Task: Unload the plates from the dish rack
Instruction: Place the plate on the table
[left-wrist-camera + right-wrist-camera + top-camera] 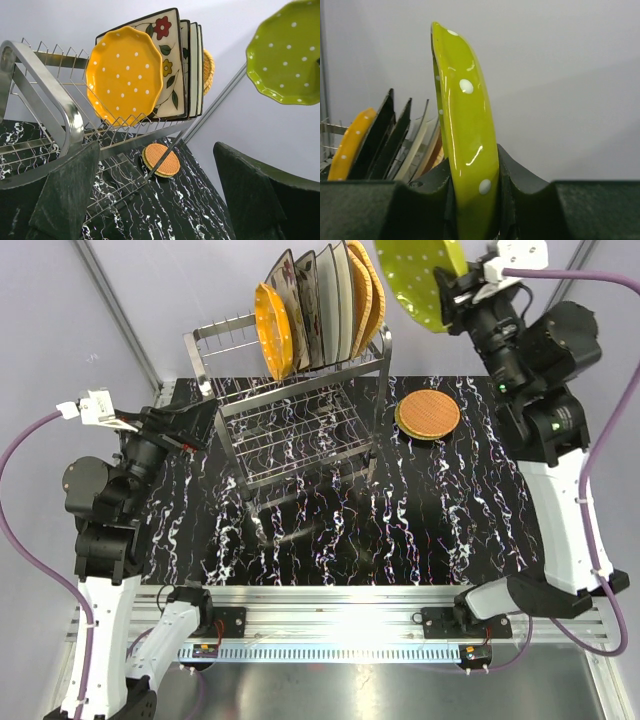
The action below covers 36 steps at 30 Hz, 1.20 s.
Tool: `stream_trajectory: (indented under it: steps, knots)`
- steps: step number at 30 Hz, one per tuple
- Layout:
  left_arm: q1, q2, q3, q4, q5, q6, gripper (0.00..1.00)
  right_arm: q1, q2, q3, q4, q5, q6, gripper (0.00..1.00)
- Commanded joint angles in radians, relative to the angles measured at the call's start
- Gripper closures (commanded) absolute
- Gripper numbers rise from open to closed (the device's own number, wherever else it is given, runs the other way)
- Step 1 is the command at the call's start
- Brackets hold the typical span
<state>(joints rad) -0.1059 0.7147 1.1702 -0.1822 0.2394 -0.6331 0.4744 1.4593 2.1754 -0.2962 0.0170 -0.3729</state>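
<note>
The steel dish rack (290, 410) stands at the back left of the table. Several plates stand upright on top of it, from an orange dotted one (273, 332) (125, 75) past a square floral one (167, 45) to a woven one (368, 295). My right gripper (455, 290) (472, 205) is shut on the rim of a lime-green dotted plate (420, 280) (465, 130), held high in the air to the right of the rack. A round woven plate (428, 414) (161, 160) lies flat on the table. My left gripper (190, 425) (160, 200) is open beside the rack's left end, holding nothing.
The table top (400, 530) is black with white marbling. A metal rail (330, 605) runs along its near edge, carrying both arm bases. A slanted frame post (120, 310) rises behind the left arm, and a grey wall closes the back.
</note>
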Motion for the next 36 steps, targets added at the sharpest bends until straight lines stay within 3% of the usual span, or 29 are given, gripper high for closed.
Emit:
stream_trajectory:
  steps: [1, 8, 17, 29, 36]
  knots:
    - [0.002, -0.009, -0.007, 0.064, 0.017, 0.004, 0.01, -0.069, -0.1, -0.009, 0.17, 0.0, 0.022, 1.0]
    - [0.0, -0.004, -0.014, 0.064, 0.026, 0.009, 0.01, -0.236, -0.195, -0.188, 0.186, -0.009, 0.087, 1.0]
    - [0.002, -0.012, -0.014, 0.044, 0.026, 0.015, 0.01, -0.459, -0.2, -0.338, 0.157, -0.015, 0.228, 1.0]
    - [0.002, -0.038, -0.024, 0.006, 0.015, 0.033, 0.01, -0.718, -0.097, -0.47, 0.056, -0.196, 0.452, 1.0]
    - [0.002, -0.049, -0.047, 0.007, 0.009, 0.026, 0.01, -0.781, -0.054, -0.613, 0.017, -0.327, 0.537, 1.0]
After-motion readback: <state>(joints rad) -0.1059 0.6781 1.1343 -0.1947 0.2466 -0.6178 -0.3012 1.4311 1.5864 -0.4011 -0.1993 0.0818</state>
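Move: My right hand holds the green polka-dot plate high over the far side. The stack of round plates on the table, topped by the orange one, lies about 25 cm ahead, 14 cm to the right and 62 cm below. The basket-like plates at the rack's right end are roughly 24 cm ahead, 12 cm left and 17 cm below that hand. From my left hand the stack is about 36 cm ahead, 52 cm right and 46 cm down. Keeping the green plate pinched at its edge, my right hand swings to the right, farther from the rack, then sinks while still drifting right and reaching a little forward: about 25 cm right and 26 cm down in all. My wrist tips the fingers down some 40 degrees and turns clockwise as I bring the plate down towards the level of the stack. ##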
